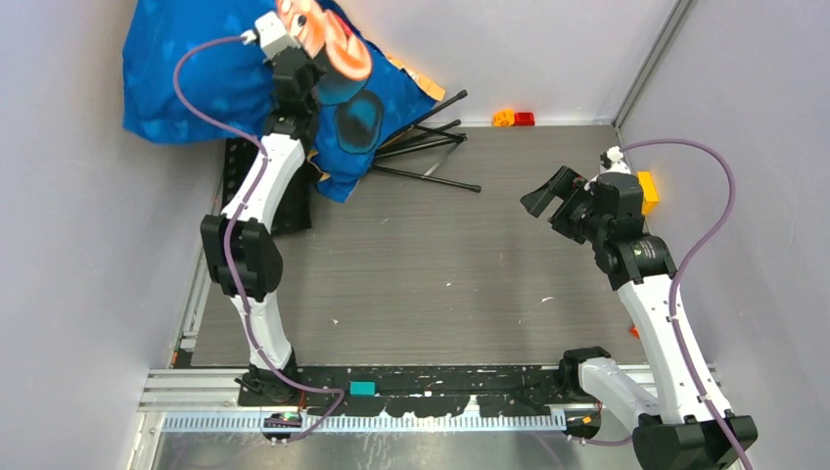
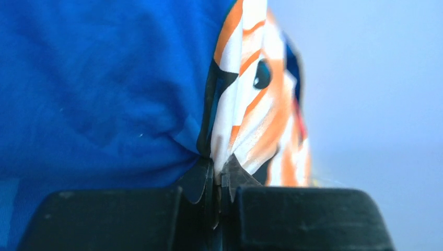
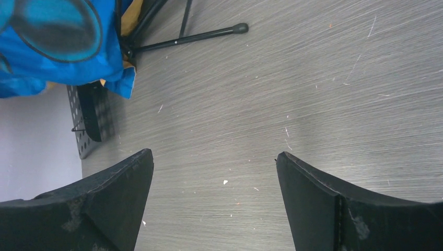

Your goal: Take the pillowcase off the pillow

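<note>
The pillowcase is a bright blue bundle with a cartoon mouse print, raised at the back left corner. Its lower end hangs down to the table. My left gripper reaches up into it, shut on a fold of the pillowcase. In the left wrist view the fabric is pinched between the closed fingertips of the left gripper. The pillow is hidden. My right gripper hovers open over the right side of the table. In the right wrist view the right gripper has nothing between its fingers, and the pillowcase shows at top left.
Black tripod legs lie beside the hanging fabric, also seen as tripod legs. A black perforated plate stands by the left wall. Small orange and red blocks sit at the back wall, a yellow block at the right wall.
</note>
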Controlling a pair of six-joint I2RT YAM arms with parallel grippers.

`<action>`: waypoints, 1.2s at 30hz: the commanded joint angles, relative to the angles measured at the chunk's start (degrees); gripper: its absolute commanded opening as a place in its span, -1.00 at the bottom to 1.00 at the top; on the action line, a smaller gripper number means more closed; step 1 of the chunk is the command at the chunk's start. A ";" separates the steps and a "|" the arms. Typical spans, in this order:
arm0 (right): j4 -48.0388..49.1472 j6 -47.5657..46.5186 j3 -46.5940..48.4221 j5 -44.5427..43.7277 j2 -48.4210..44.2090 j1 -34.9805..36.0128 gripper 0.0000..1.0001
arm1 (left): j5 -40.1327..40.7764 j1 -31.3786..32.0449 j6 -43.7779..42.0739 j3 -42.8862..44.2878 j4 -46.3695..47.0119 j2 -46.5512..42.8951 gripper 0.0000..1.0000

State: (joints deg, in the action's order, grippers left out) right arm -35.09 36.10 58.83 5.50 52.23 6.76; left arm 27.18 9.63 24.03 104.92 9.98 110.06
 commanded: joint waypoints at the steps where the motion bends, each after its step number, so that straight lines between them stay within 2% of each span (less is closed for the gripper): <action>1: 0.33 -1.47 2.85 3.45 1.16 0.10 0.83 | -2.18 3.74 -10.02 15.78 10.39 -1.86 -1.00; 5: 0.29 -1.63 2.71 3.93 0.92 0.12 0.83 | -3.11 4.96 -13.09 27.85 7.66 0.35 -1.00; 10: 0.31 -1.57 2.28 3.78 0.70 0.10 0.83 | -8.40 7.74 -10.79 33.50 8.04 -2.04 -1.00; 13: 0.31 -1.18 2.12 4.19 0.91 0.16 0.83 | -13.99 8.31 -1.86 32.42 7.72 -5.73 -1.00; 17: 0.29 -1.17 2.08 4.17 0.51 0.10 0.83 | -20.41 9.32 10.66 26.67 9.36 -11.62 -1.00; 20: 0.29 -1.14 2.11 4.17 0.03 0.16 0.83 | -22.97 12.32 12.89 24.03 9.98 -14.31 -1.00; 27: 0.01 -0.53 1.82 3.78 -1.77 0.11 0.83 | -29.47 19.72 17.42 24.12 8.51 -14.92 -1.00; 30: -0.51 -0.23 1.65 2.23 -3.18 0.11 0.83 | -31.53 22.55 20.50 17.34 9.20 -16.72 -1.00; 32: -0.99 -0.04 1.56 -0.12 -4.44 0.15 0.83 | -31.12 26.97 15.82 10.33 10.03 -18.99 -1.00; 36: -1.01 -0.37 0.79 -4.54 -7.33 0.12 0.83 | -21.76 36.97 3.00 -7.17 12.05 -24.41 -1.00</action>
State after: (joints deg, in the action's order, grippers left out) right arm -40.10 35.64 58.98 4.99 47.90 6.63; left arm 1.50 37.76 36.49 108.01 11.51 92.25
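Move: The left hand already pinches the pillowcase near its printed face; the clear middle of the table lies some 25 cm back, 26 cm to its right and 38 cm below. The black rods, by the case's right end, are about 6 cm back, 28 cm right and 33 cm down, the black perforated box 16 cm back, 2 cm left and 32 cm below. From the open right hand that table middle lies roughly 6 cm ahead, 24 cm left and 26 cm below. Keeping its pinch on the pillowcase, the left hand first hoists it steeply, about 20 cm up with a little drift right and back, then swings it back and to the right over the middle of the table, ending some 35 cm across from the start and sinking a little at the end. Along the way its fingers tip upward and turn clockwise by about 55 degrees, while the right hand stays wide open and lastly eases back about 2 cm as the cloth comes in front of it. ##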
